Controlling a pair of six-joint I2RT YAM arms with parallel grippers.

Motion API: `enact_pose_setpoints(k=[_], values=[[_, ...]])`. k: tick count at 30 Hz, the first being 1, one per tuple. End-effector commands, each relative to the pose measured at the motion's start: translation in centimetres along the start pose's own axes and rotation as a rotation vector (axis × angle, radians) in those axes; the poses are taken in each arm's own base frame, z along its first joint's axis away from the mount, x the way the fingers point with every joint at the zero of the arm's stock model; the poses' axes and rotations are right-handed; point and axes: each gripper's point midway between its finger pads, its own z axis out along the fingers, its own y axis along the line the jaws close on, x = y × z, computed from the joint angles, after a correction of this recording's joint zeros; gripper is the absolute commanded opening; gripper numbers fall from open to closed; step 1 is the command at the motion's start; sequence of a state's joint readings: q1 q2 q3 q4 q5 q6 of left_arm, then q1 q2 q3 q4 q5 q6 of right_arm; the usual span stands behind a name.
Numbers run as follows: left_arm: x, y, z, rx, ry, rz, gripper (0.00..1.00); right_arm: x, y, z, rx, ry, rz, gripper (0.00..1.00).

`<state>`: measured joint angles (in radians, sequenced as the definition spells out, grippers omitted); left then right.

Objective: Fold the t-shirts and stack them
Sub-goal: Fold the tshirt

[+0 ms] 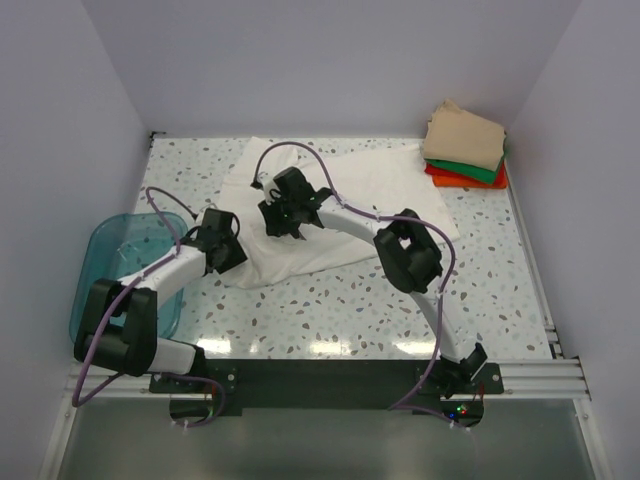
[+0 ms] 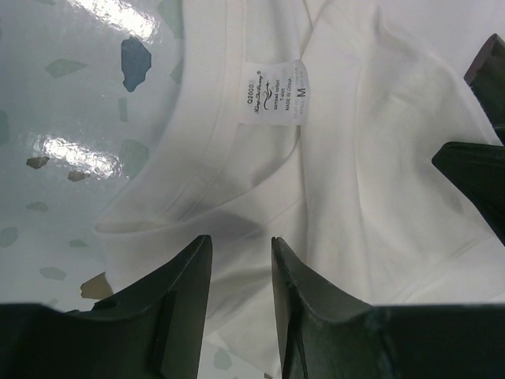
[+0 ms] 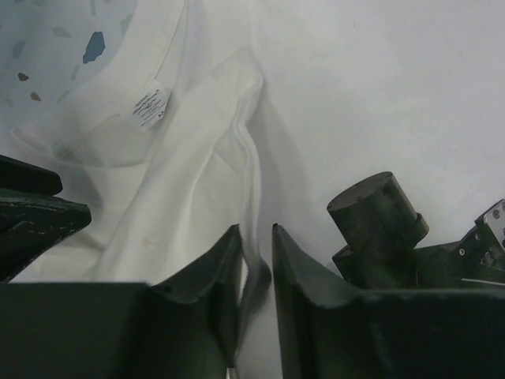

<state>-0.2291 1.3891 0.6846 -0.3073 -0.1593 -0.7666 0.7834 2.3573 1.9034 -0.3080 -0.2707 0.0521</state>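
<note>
A large white t-shirt [image 1: 350,195] lies rumpled across the middle and back of the table. Its collar and size label [image 2: 274,91] face up. My left gripper [image 1: 226,243] is at the shirt's near-left edge. In the left wrist view [image 2: 241,241] its jaws stand a little apart, with smooth white cloth [image 2: 355,158] showing in the gap. My right gripper [image 1: 284,207] is over the shirt's middle. In the right wrist view [image 3: 256,229] it is closing on a raised fold of the white cloth [image 3: 197,158]. Folded tan [image 1: 465,138], green [image 1: 470,170] and orange-red [image 1: 450,180] tees are stacked at the back right.
A translucent teal bin [image 1: 112,262] stands at the left table edge, close beside my left arm. White walls enclose the table on three sides. Bare speckled tabletop [image 1: 360,305] lies between the shirt and the arm bases. The two grippers are close together.
</note>
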Motion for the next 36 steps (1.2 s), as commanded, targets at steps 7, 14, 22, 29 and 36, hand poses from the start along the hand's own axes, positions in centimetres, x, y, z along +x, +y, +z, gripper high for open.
enact_pose_setpoints(k=[7, 14, 22, 29, 36], values=[[-0.6, -0.2, 0.5, 0.009, -0.023, -0.001, 0.35, -5.5, -0.2, -4.1, 0.079, -0.174, -0.013, 0.08], [-0.2, 0.3, 0.6, -0.008, -0.012, 0.0, 0.16, -5.5, -2.0, -6.7, 0.157, -0.235, 0.054, 0.03], [-0.3, 0.2, 0.5, -0.004, -0.017, 0.002, 0.02, -3.5, -5.0, -7.8, 0.23, -0.221, 0.134, 0.01], [-0.5, 0.0, 0.4, 0.004, -0.018, 0.006, 0.0, -1.1, -6.2, -8.3, 0.244, -0.179, 0.171, 0.01], [-0.8, -0.3, -0.7, 0.032, -0.03, 0.003, 0.0, 1.0, -3.9, -8.9, 0.125, -0.135, 0.136, 0.03]])
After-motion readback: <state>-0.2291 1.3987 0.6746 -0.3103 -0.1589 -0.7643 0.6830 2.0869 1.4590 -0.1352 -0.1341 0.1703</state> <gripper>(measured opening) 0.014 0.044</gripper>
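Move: The t-shirt's raised fold runs right between the right hand's fingertips, about 1 cm below the hand point. The neck label lies some 8 cm to that hand's left, level with it; the near end of the black print is roughly 4 cm ahead and 5 cm to its right. For the left hand, the shirt's neck corner is straight below, about 2 cm down, with the neck label 8 cm ahead and 2 cm to the right. The right hand pinches the raised fold, arcs it about 10 cm right and down again; left gripper shuts. ##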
